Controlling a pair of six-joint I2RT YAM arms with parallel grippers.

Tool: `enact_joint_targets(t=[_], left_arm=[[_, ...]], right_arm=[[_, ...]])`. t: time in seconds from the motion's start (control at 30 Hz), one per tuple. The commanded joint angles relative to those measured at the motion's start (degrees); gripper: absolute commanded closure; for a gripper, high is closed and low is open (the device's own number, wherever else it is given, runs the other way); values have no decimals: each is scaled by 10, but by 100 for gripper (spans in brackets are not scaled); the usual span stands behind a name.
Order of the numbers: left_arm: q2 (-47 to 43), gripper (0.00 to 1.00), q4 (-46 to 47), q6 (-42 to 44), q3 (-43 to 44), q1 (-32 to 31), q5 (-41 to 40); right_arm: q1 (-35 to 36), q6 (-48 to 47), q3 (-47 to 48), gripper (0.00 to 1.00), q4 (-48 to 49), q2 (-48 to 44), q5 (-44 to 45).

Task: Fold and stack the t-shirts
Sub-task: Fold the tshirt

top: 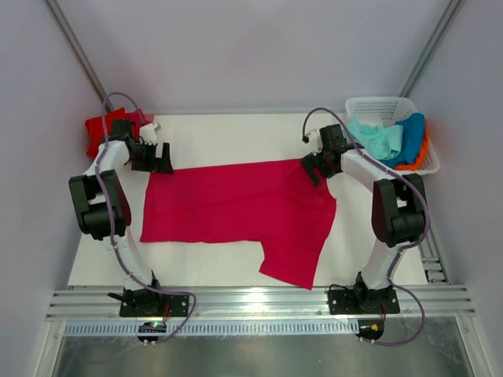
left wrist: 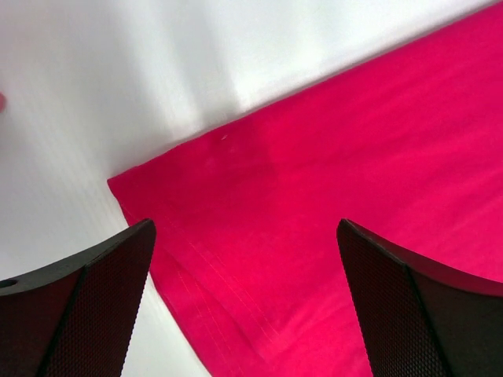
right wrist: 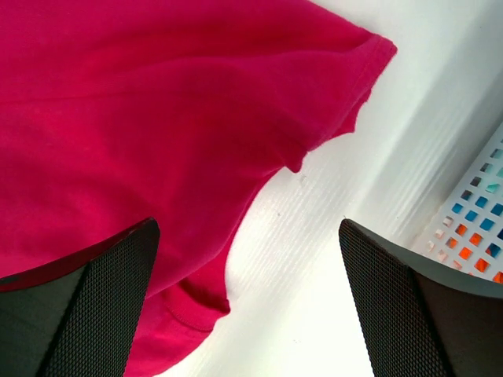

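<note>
A crimson-pink t-shirt (top: 236, 208) lies spread flat on the white table (top: 228, 137), with one flap reaching toward the near edge. My left gripper (top: 157, 161) hovers open over its far left corner; in the left wrist view that corner (left wrist: 236, 204) lies just beyond the tip of the wide black left finger. My right gripper (top: 314, 169) stands open over the far right edge, where the cloth (right wrist: 157, 118) ends and bare table shows between the fingertips (right wrist: 409, 298). A folded red t-shirt (top: 102, 129) sits at the back left.
A white lattice basket (top: 383, 101) at the back right holds mint-green (top: 376, 140), blue (top: 410, 133) and orange (top: 427, 149) shirts; its wall (right wrist: 479, 228) shows close to my right gripper. Metal rails run along the near edge.
</note>
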Motion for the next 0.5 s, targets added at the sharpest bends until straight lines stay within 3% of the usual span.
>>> enact_joint_targets(t=[0.0,0.17,0.33,0.47], left_arm=[[-83,1,4,-27,7,6,77],[-171,1,-21,-67,-13,24,144],[-195,1,-132,11,-49,51,178],[-194,4,-164,44,-98,93,193]], right_arm=[[-1,-9,1,1,5,-45,-65],[-1,-61,-6,1,-48,-60,-152],[0,-154,-34,1,-101,-89,-250],[0,-210,-43,1,-144,-99,-285]])
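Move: The left hand hangs open about 4 cm above the t-shirt, its far-left corner some 3 cm to the left and 2 cm ahead. The near-left corner is about 25 cm back and 5 cm left; the red pile is 12 cm ahead and 13 cm left. From the right hand, also about 4 cm up, the near flap lies roughly 30 cm back and 9 cm left, the shirt's middle 11 cm back and 28 cm left, and the basket 13 cm ahead and 27 cm right. Back towards the shirt's near side go both open hands, neither gripping cloth. The left climbs steeply off the far-left corner, some 13 cm, then swings back about 6 cm and starts to sink, tilting slightly. The right skims low over the shirt's right part, about 6 cm back and 4–5 cm left, turning some 20 degrees counter-clockwise. ##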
